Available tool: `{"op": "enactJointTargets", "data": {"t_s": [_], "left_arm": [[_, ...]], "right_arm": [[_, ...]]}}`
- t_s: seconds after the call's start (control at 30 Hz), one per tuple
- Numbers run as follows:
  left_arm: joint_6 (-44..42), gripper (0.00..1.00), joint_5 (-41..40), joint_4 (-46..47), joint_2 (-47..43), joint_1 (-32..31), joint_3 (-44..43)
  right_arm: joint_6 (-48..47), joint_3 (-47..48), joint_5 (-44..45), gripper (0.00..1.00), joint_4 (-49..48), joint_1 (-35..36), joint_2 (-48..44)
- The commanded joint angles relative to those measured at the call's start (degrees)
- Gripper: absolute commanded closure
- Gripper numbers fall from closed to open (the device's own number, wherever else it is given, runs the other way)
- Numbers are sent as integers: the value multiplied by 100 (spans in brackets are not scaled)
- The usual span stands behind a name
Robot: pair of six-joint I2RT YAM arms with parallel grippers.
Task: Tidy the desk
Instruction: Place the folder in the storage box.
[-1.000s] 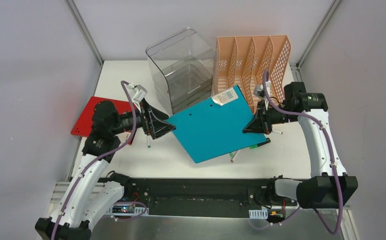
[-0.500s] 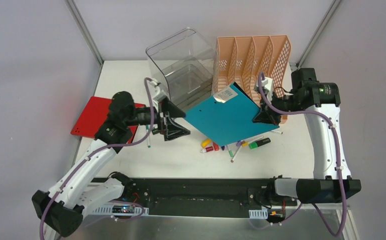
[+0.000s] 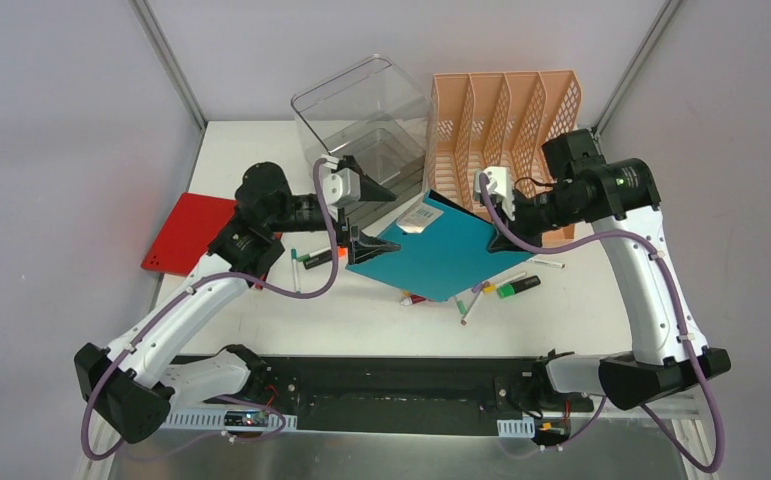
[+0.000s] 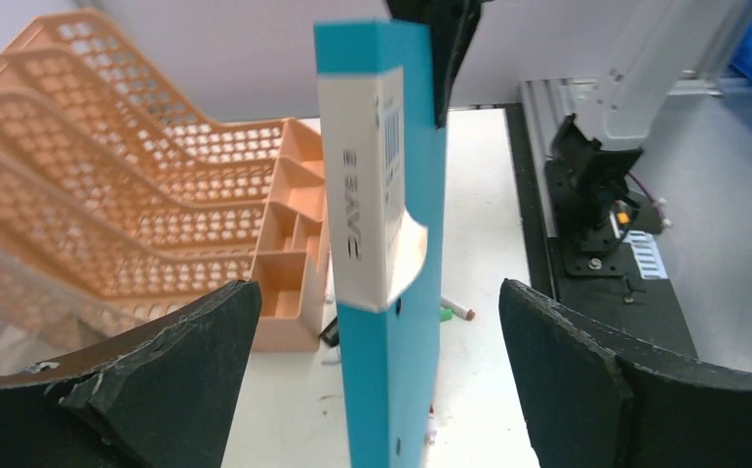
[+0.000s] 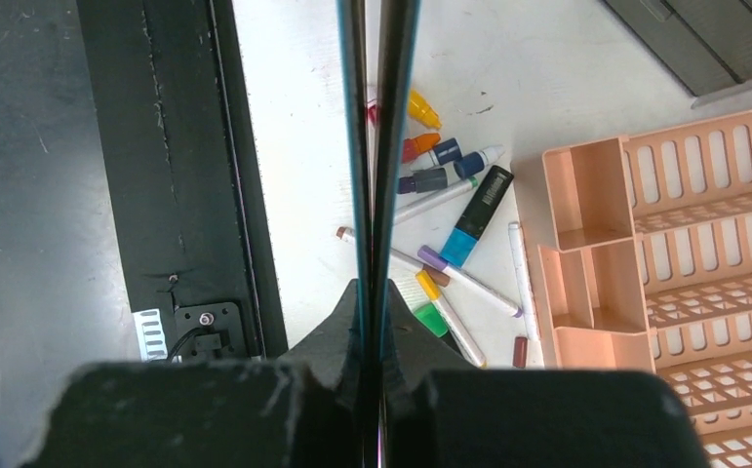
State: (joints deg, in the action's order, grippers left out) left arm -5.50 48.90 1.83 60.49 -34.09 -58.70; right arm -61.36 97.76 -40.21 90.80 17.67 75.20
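A teal folder [image 3: 441, 255] with a white barcode label [image 4: 372, 185] hangs tilted above the desk [image 3: 251, 150]. My right gripper [image 5: 372, 302] is shut on its right edge [image 3: 501, 212], just in front of the peach file rack [image 3: 506, 120]. In the left wrist view the folder [image 4: 391, 322] stands edge-on and upright. My left gripper [image 4: 376, 292] is open, one finger on each side of the folder's left corner [image 3: 371, 215], with clear gaps on both sides.
Several markers and highlighters [image 3: 506, 288] lie on the desk under the folder, seen also in the right wrist view [image 5: 450, 234]. Two pens [image 3: 301, 262] lie near the left arm. A red folder [image 3: 186, 232] overhangs the left edge. A clear drawer box [image 3: 361, 130] stands at the back.
The right gripper has lifted and turned the teal folder toward the back left, uncovering the markers. The left arm swung right and opened wide, and its jaws now straddle the folder's left corner.
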Motion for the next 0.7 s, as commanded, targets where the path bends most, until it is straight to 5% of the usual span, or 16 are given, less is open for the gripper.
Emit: {"op": "enactJointTargets", "data": {"t_s": [0.0,0.17,0.43,0.57,0.67], "left_arm": [[-357,6,1173,310,410,-10,-501],[103,5,1462,250,890,-10,-641],[84,41,1236,-142,1174,-97,-812],[-294,68,1019,-686,1209,-210,-909],[-437,100,972,-771,1142,-234,-883]], "right_arm": [[88,374,-34,100,1018,262,7],[138,553,13,100,1011,420,69],[208,667,168,100,1016,615,193],[221,680,196,100,1017,640,231],[230,680,227,100,1013,648,249]]}}
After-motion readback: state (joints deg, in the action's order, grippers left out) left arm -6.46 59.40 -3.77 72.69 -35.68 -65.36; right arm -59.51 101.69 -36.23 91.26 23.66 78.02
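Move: The folder hangs in the right hand; its labelled spine is about 5 cm to the left hand's right, level in depth and some 3 cm lower. From the left hand, the clear box is about 22 cm ahead, 3 cm left, its middle some 20 cm lower; the orange rack is 20 cm ahead, 25 cm right and 25 cm lower. From the right hand, the spine is about 12 cm left, 2 cm ahead and 3 cm higher. The folder's labelled spine is met by the left hand, which goes right and down about 4.5 cm in all, the drop following an initial rightward move, while turning roughly 10 degrees clockwise. Its wide-open fingers then close from both sides and pinch the spine over the label. The right hand keeps its pinch on the folder's other side and eases it about 1.5 cm left towards the left hand. ##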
